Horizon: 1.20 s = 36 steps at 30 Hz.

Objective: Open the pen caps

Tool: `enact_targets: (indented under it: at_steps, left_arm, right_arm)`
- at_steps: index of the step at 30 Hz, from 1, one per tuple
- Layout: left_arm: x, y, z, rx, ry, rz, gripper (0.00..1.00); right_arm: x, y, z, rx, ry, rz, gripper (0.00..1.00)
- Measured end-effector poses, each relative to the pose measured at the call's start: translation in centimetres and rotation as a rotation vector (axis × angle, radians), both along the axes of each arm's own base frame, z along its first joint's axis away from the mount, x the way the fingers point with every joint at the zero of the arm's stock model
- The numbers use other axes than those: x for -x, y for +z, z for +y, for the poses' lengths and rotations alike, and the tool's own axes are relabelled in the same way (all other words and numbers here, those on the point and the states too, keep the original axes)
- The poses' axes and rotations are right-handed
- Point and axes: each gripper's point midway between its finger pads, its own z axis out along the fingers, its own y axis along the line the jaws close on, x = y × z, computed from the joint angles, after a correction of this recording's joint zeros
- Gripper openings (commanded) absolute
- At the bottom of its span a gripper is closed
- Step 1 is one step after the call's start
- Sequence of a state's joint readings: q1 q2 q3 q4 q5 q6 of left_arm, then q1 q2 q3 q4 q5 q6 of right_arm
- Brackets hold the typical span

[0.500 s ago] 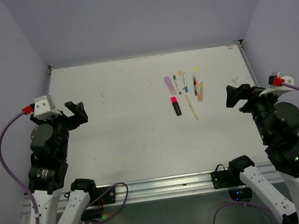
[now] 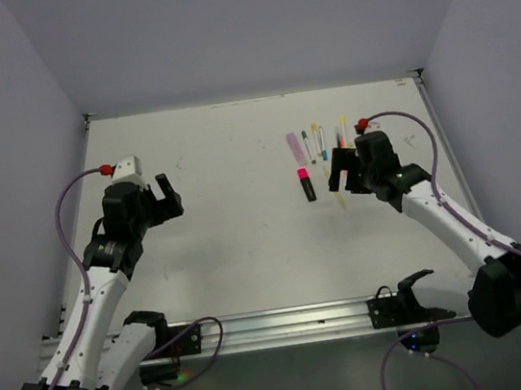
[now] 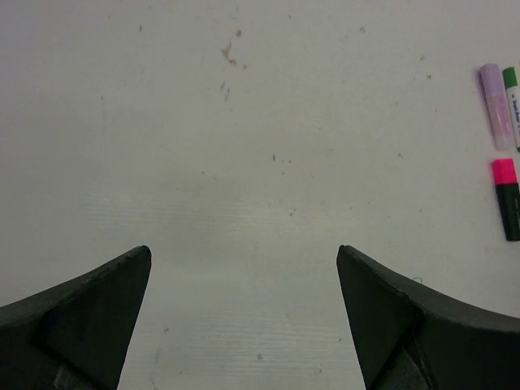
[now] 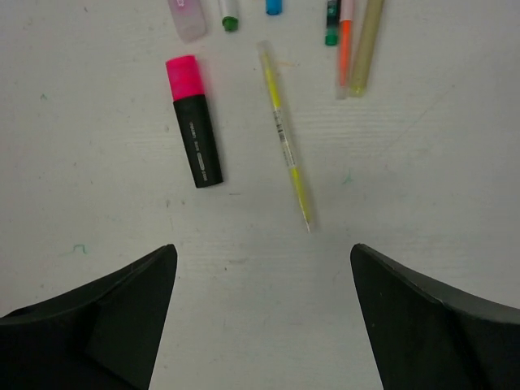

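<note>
The pens [image 2: 322, 159] lie in a loose row right of the table's middle. In the right wrist view a black highlighter [image 4: 197, 140] with a pink cap [image 4: 183, 76] lies beside a thin yellow pen [image 4: 286, 138]. Above them show a lilac end [image 4: 188, 18], a green cap [image 4: 230, 22], a blue cap [image 4: 274, 6], and orange [image 4: 344, 50] and pale yellow [image 4: 366, 45] pens. My right gripper [image 4: 264, 248] hovers open just short of the yellow pen, holding nothing. Far left of the pens, my left gripper [image 3: 244, 248] is open over bare table; the lilac highlighter [image 3: 497, 106] sits at that view's right edge.
The white table [image 2: 225, 219] has tall walls on three sides and a metal rail [image 2: 288, 322] along its near edge. A few small stains [image 3: 229, 54] mark the surface ahead of the left gripper.
Both arms have swung in from the table's sides. The right gripper now hangs over the near ends of the pens. The left gripper has moved forward and right.
</note>
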<state>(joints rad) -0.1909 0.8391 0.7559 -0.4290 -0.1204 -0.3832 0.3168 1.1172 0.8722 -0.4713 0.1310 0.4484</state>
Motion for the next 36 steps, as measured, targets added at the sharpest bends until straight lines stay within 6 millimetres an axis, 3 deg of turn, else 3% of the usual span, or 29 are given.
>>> enact_targets:
  at_steps: [5,13,18,24,27,31,33,36]
  left_arm:
    - [-0.1,-2.9,-1.0,0.010,-0.045,0.101,1.00]
    - [-0.1,-3.2,-1.2,0.035,-0.063,0.107,1.00]
    - [-0.1,-3.4,-1.1,0.054,-0.070,0.110,1.00]
    - [-0.2,-3.3,-1.3,0.078,-0.086,0.108,1.00]
    - [-0.3,-3.3,-1.6,0.089,-0.101,0.108,1.00]
    - [-0.4,-2.9,-2.2,0.110,-0.132,0.093,1.00]
    - [-0.5,-2.7,-2.8,0.131,-0.157,0.081,1.00]
    - [-0.5,-2.6,-4.1,0.200,-0.200,0.068,1.00]
  right_arm:
    - [-1.0,-5.5,2.8,0.046,0.074,0.142,0.81]
    - [-5.0,-10.2,6.3,0.099,0.142,0.234,0.63]
    - [-6.4,-11.6,8.2,0.117,0.177,0.248,0.61]
    - [-6.9,-13.5,8.7,0.142,0.181,0.280,0.53]
    - [-7.1,-13.5,9.0,0.163,0.185,0.270,0.42]
    - [-6.9,-13.6,9.1,0.188,0.190,0.261,0.18]
    - [-6.9,-13.6,9.3,0.188,0.189,0.254,0.11]
    - [-5.8,-13.4,9.7,0.182,0.211,0.241,0.08]
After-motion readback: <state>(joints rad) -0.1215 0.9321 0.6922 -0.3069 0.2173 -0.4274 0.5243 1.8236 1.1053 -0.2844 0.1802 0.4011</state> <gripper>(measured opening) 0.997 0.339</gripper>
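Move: The black highlighter with the pink cap lies about 9 cm ahead of my right hand, 10 cm to its left and 14 cm below. The thin yellow pen lies some 8 cm ahead and 2 cm left. Beyond the highlighter, both about 20 cm ahead, come the purple marker, 11 cm left, and the green-capped pen, 8 cm left. From my left hand the highlighter is roughly 11 cm ahead, 37 cm right and 18 cm below. I sink my right hand about 14 cm while carrying it some 10 cm left and 6 cm forward, tipping the fingers down and turning counter-clockwise, then close them and pinch the rear part of the black barrel, behind the pink cap. My open left hand sinks about 3 cm, then starts to drift right towards the highlighter, rolling and turning slightly clockwise. ##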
